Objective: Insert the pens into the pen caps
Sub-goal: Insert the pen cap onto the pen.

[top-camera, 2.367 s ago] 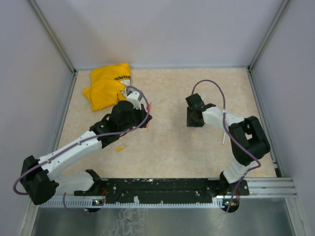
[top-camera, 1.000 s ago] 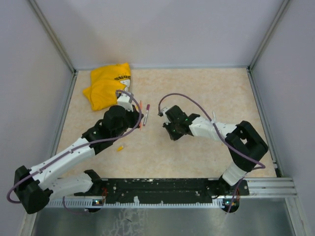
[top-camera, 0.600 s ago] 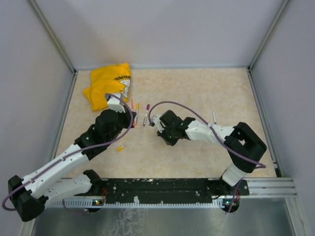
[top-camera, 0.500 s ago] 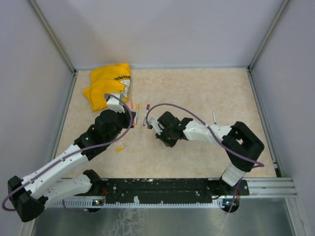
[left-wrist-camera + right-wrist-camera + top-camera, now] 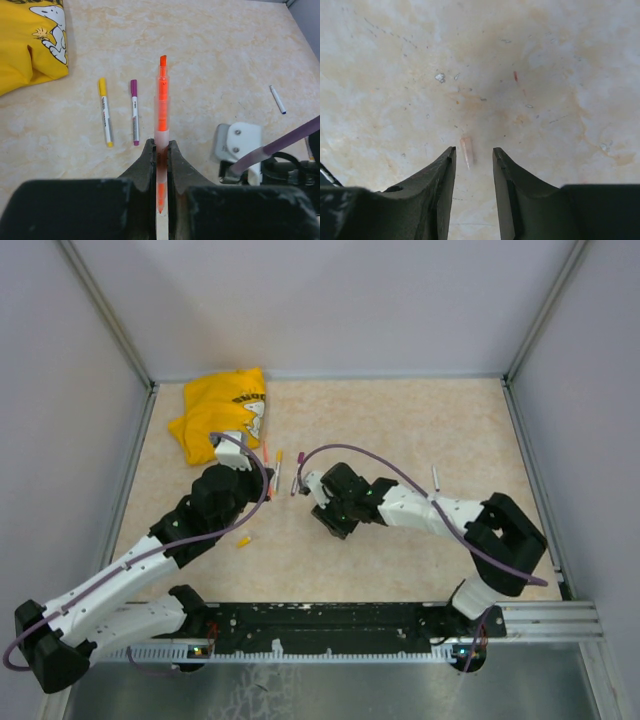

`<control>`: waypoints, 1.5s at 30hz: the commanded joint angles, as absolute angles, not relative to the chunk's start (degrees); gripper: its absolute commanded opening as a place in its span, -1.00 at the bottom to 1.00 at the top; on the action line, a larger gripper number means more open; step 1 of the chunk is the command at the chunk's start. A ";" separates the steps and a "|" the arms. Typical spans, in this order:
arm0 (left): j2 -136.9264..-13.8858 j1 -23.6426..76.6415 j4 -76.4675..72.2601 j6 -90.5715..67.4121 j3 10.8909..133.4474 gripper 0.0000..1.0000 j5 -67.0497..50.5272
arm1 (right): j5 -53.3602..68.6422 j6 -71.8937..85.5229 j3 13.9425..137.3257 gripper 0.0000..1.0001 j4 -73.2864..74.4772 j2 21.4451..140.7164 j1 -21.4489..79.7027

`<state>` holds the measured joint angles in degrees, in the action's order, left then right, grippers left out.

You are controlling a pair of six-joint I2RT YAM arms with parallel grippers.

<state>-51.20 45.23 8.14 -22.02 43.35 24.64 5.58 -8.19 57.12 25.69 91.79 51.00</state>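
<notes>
My left gripper (image 5: 160, 145) is shut on an orange-red pen (image 5: 162, 100) whose tip points away over the table; from above, the left gripper (image 5: 262, 478) sits near the yellow cloth. Beside it lie a pen with a yellow cap (image 5: 104, 111) and a pen with a purple cap (image 5: 134, 111). My right gripper (image 5: 473, 150) stands open, pointing down at the table, with a small pale pinkish tapered piece (image 5: 467, 151) lying between its fingertips, untouched. In the top view the right gripper (image 5: 335, 520) is just right of the left one. A loose yellow cap (image 5: 243, 541) lies nearer the bases.
A yellow cloth (image 5: 220, 412) lies at the back left corner. A white pen with a dark cap (image 5: 435, 477) rests alone behind the right arm. Grey walls and metal rails (image 5: 530, 430) fence the table.
The right gripper's jaws have opened, and the pale piece now lies free between them. The right arm swept leftward across the table. The left arm drew back left, still holding the orange-red pen.
</notes>
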 commanded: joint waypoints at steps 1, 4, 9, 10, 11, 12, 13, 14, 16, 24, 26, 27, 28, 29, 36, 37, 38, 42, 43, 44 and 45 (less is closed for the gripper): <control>-50.38 45.09 7.56 -21.87 43.00 -1.00 25.72 | 0.68 2.61 57.30 -0.24 21.07 83.94 51.77; -50.14 45.09 7.73 -21.63 42.84 -1.00 26.22 | 0.38 12.70 55.05 -0.16 19.52 81.17 51.81; -50.53 45.09 7.82 -21.42 42.78 -1.00 26.57 | 2.93 25.25 48.70 -0.01 15.33 77.90 54.06; -50.66 45.09 7.79 -21.49 42.78 -1.00 26.61 | 3.37 26.47 48.15 0.02 15.13 78.05 54.78; -50.75 45.09 7.69 -21.56 42.85 -1.00 26.51 | 3.88 27.47 47.82 0.05 15.12 78.35 55.64; -50.92 45.09 7.67 -21.58 42.83 -1.00 26.40 | 4.42 28.11 47.67 0.07 15.12 78.77 56.89; -51.12 45.09 7.58 -21.66 42.99 -1.00 26.25 | 4.86 28.66 47.60 0.10 15.12 79.22 57.74; -51.35 45.09 7.52 -21.70 43.05 -1.00 26.03 | 5.10 29.13 47.55 0.10 15.12 79.66 58.56; -51.79 45.09 7.48 -21.66 43.34 -1.00 25.65 | 5.64 30.12 47.47 0.11 15.03 80.76 59.57; -51.86 45.09 7.78 -22.06 43.37 -1.00 25.14 | 2.75 34.28 47.52 0.11 17.45 84.26 59.95; -51.79 45.09 7.82 -22.08 43.41 -1.00 25.13 | 3.20 34.87 47.40 0.11 17.22 85.11 59.94; -51.86 45.09 7.83 -22.13 43.42 -1.00 25.09 | 3.65 35.03 47.30 0.11 16.94 85.49 59.94; -51.86 45.09 7.91 -22.06 43.42 -1.00 25.05 | 3.94 35.15 47.29 0.11 16.92 85.85 59.94; -51.94 45.09 7.97 -22.09 43.43 -1.00 25.05 | 4.23 35.22 47.36 0.12 16.96 86.20 60.02; -52.69 45.09 7.93 -22.17 43.64 -1.00 24.97 | 5.36 35.43 47.42 0.13 17.87 87.93 59.97; -52.87 45.09 7.91 -22.18 43.64 -1.00 24.90 | 5.42 35.48 47.46 0.13 18.16 88.28 59.96; -53.07 45.09 7.91 -22.20 43.69 -1.00 24.83 | 5.19 35.53 47.58 0.13 18.54 88.66 59.94; -53.38 45.09 7.91 -22.31 43.73 -1.00 24.61 | 3.60 35.54 48.13 0.13 20.29 89.60 59.97; -53.42 45.09 7.91 -22.25 43.71 -1.00 24.61 | 3.08 35.58 48.28 0.13 20.77 89.63 59.99; -53.48 45.09 7.93 -22.26 43.72 -1.00 24.65 | 2.66 35.45 48.40 0.13 21.32 89.65 59.95; -53.48 45.09 7.85 -22.24 43.69 -1.00 24.68 | 1.98 35.35 48.61 0.13 21.88 89.77 59.94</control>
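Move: From the right hand, which is empty, the yellow cap lies about 20 cm to the left, 2 cm back and 4 cm below. The purple pen and the yellow pen both lie some 13 cm ahead at table level, 9 cm and 13 cm to its left. The left hand holds the orange pen high over the table; the yellow cap is roughly 8 cm back from it, 7 cm to its left and 22 cm below. Lift the empty right gripper about 5 cm, then swing it back some 8 cm and slightly left, away from the purple and yellow pens, sinking until it ends a little lower than it began, over bare table to the right of the yellow cap. Roll it roughly 35 degrees clockwise as it goes and spread the fingers wider. Keep the left gripper nearly still, gripping the orange pen. ##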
